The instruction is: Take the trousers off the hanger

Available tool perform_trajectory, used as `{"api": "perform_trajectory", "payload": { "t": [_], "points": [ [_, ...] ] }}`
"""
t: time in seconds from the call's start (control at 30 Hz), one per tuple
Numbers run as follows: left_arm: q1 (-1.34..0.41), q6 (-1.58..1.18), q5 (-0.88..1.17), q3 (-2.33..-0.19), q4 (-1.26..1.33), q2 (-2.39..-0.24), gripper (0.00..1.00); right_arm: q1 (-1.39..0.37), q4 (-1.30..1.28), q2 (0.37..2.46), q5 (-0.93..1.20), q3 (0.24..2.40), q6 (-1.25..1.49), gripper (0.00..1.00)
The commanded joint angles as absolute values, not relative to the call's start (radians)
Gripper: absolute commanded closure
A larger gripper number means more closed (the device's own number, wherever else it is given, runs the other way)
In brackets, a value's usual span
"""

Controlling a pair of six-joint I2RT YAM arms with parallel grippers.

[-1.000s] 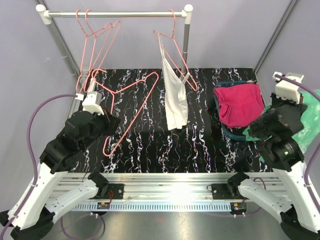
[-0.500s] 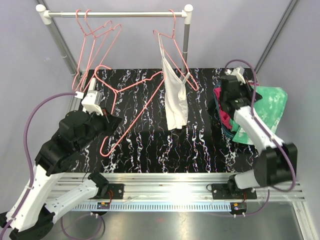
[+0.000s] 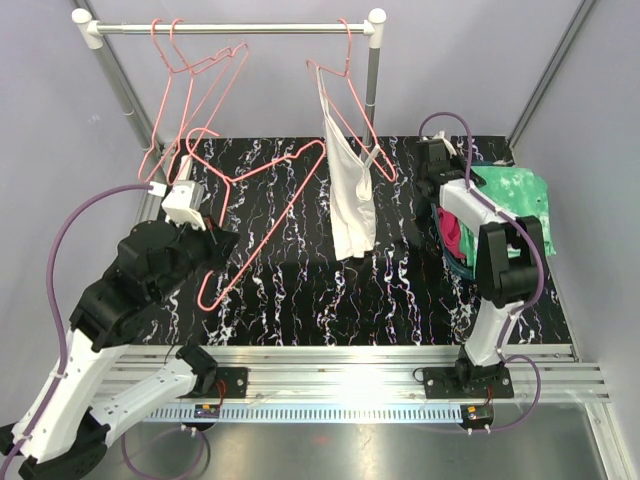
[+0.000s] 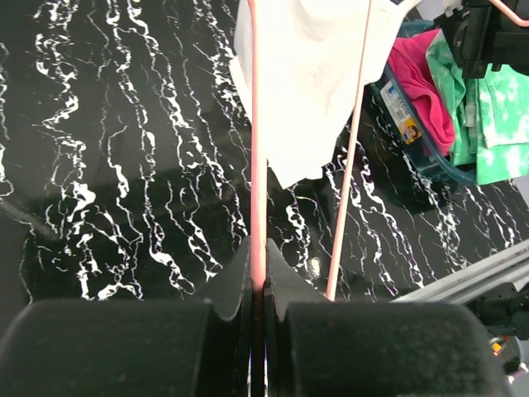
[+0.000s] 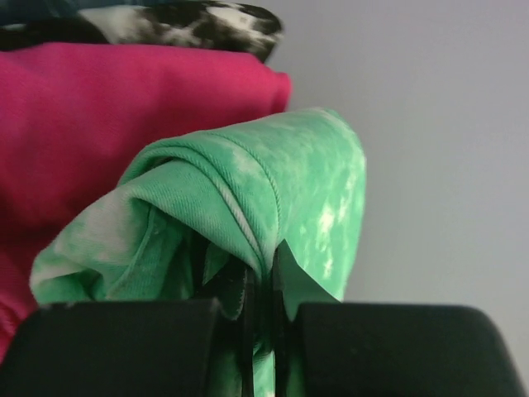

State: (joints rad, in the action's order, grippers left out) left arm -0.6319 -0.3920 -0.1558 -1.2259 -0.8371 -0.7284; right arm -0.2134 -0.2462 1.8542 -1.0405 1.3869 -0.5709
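My left gripper [image 3: 222, 243] is shut on one arm of a bare pink wire hanger [image 3: 262, 215], which slants up over the black marbled table. In the left wrist view the jaws [image 4: 258, 281] pinch that hanger [image 4: 257, 149]. My right gripper [image 3: 468, 178] is at the back right, shut on green tie-dye trousers [image 3: 515, 195], which are off the hanger. In the right wrist view the jaws [image 5: 263, 277] clamp a fold of the trousers [image 5: 273, 190]. The trousers hang beside a pink garment [image 3: 452, 230].
The pink garment lies in a dark basket [image 3: 462, 268] at the right. A white top [image 3: 350, 190] hangs on a pink hanger from the rail [image 3: 235, 28]. Spare pink hangers [image 3: 190, 80] hang at the rail's left end.
My right arm swung from the table's right edge to the back, carrying the green trousers over the basket. My left gripper raised the hanger slightly.
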Motion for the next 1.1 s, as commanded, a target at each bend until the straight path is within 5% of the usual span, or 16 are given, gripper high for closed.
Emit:
{"api": "perform_trajectory", "payload": {
  "t": [0.0, 0.5, 0.63, 0.9, 1.07],
  "points": [
    [-0.627, -0.371, -0.192, -1.239, -0.790, -0.742, 1.00, -0.221, -0.196, 1.905, -0.893, 1.472, -0.549, 1.00],
    [-0.627, -0.361, -0.287, -1.339, -0.845, -0.788, 1.00, -0.213, -0.460, 2.062, -0.460, 1.683, -0.244, 1.00],
    [-0.627, -0.359, -0.285, -1.365, -0.862, -0.793, 1.00, -0.199, -0.506, 2.039, -0.428, 1.674, -0.206, 0.74],
    [-0.627, -0.373, -0.282, -1.419, -0.882, -0.816, 1.00, -0.077, -0.575, 1.797, -0.108, 1.683, -0.011, 0.37],
    [-0.627, -0.379, -0.320, -1.471, -0.894, -0.848, 1.00, -0.041, -0.574, 1.617, -0.139, 1.606, 0.083, 0.08]
  ]
}}
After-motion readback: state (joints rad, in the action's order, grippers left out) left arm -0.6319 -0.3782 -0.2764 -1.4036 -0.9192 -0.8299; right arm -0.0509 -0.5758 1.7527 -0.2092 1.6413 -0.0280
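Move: My right hand still holds the green trousers over the basket, whose middle lies about 9 cm back, level sideways and some 14 cm below; the red trousers' visible edge is roughly 10 cm back, 7 cm left and 12 cm down. My left hand still grips the empty hanger; the rail's left part is roughly 20 cm ahead, 10 cm left and 30 cm above it, and the white trousers hang some 20 cm ahead and 18 cm to its right. With my right hand I carry the green trousers about 5 cm forward, 5 cm left and 6 cm down over the basket's far part, rolling the wrist some 50 degrees until the fingers point steeply down; they open wide and I lift clear. Meanwhile my left hand keeps its grip on the hanger, eases slightly forward and left, then raises it about 3 cm. ##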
